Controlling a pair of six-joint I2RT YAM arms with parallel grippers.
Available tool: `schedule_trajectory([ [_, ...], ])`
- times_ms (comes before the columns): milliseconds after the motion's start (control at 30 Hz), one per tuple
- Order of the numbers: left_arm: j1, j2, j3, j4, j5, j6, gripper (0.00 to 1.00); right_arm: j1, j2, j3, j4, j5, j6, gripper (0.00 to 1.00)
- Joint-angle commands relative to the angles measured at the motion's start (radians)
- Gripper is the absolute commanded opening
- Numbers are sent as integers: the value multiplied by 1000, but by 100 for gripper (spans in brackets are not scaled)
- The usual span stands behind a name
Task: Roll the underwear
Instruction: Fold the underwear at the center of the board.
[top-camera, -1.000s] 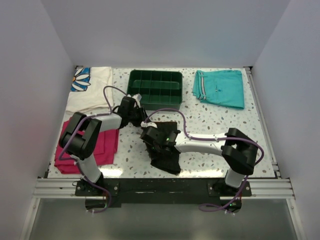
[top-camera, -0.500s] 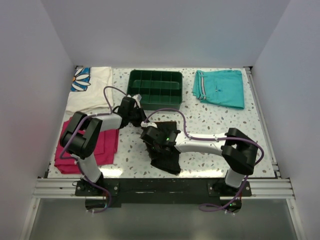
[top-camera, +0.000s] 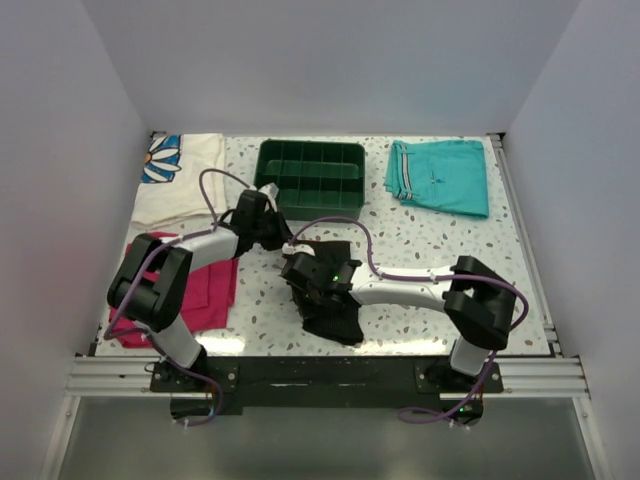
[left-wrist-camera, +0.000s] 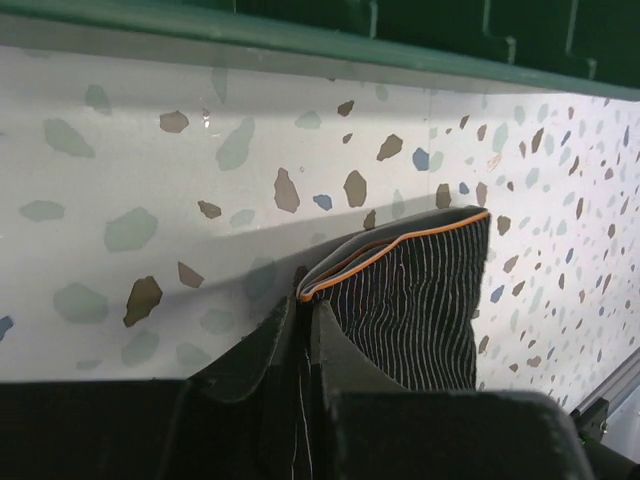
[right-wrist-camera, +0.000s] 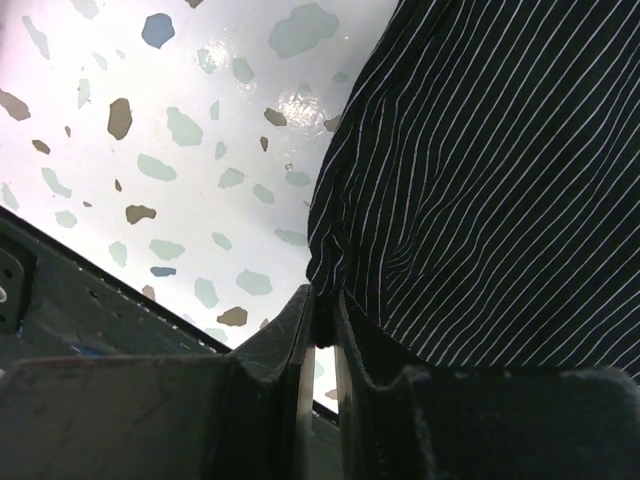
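Note:
The underwear (top-camera: 335, 318), black with fine white stripes, lies crumpled on the speckled table in front of the arms. In the left wrist view its orange-edged hem (left-wrist-camera: 400, 245) runs up to my left gripper (left-wrist-camera: 303, 305), which is shut on the hem's corner. In the top view the left gripper (top-camera: 287, 242) sits at the cloth's far left corner. My right gripper (right-wrist-camera: 326, 308) is shut on a bunched edge of the underwear (right-wrist-camera: 500, 180). From above, the right gripper (top-camera: 306, 272) is over the cloth's left side, and its body hides the middle of the cloth.
A dark green divided tray (top-camera: 312, 177) stands just behind the left gripper, with its wall (left-wrist-camera: 300, 30) close. Teal shorts (top-camera: 440, 175) lie at the back right, a magenta folded cloth (top-camera: 205, 290) at the left, and a white flowered cloth (top-camera: 180, 180) at the back left.
The left gripper has shut on the hem corner. The left arm's elbow has swung left and toward the front, and its wrist has moved slightly toward the tray. The right arm has held still.

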Motion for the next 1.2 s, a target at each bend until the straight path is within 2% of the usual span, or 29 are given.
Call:
schedule_trajectory([
  [0,3,-112,21,-71,-82,-13,0,-15,-45,13,29,-36,-3,12],
  [233,2,-90,55,-130,-98,-10,0,-60,-104,-25,92,-98,39,11],
  [433,-6,-61,104,-150,-94,-13,0,-141,-177,-145,205,-176,114,10],
  [533,-21,-58,130,-158,-101,-12,0,-160,-193,-182,201,-185,129,10],
  [833,-104,9,233,-198,-138,-35,0,-167,-253,-321,242,-162,220,8],
  [1167,-171,88,322,-213,-160,-61,0,-169,-324,-416,195,-86,282,6],
])
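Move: Each hand holds one corner of the striped underwear's left edge. The underwear's far right corner lies about 14 cm to the left hand's right, level with it and some 3 cm below; the middle of the green tray is roughly 13 cm ahead of that hand and 5 cm to its right. For the right hand, the underwear's near right corner is some 14 cm to its right and 4 cm nearer, about 1 cm below; the pink cloth is centred about 27 cm to its left and 6 cm farther out. Keeping its pinch on the waistband corner already off the table, the left hand first rises some 3 cm, drifting a little left, then carries that corner about 5 cm to the right, still raised, towards the far right corner. The right hand keeps its grip on the near left part of the cloth, lifts it up and forward by 2 to 3 cm, then brings it down and back while sweeping about 6 cm right overall, its left side rolling up and the wrist turning some 15 degrees clockwise. ##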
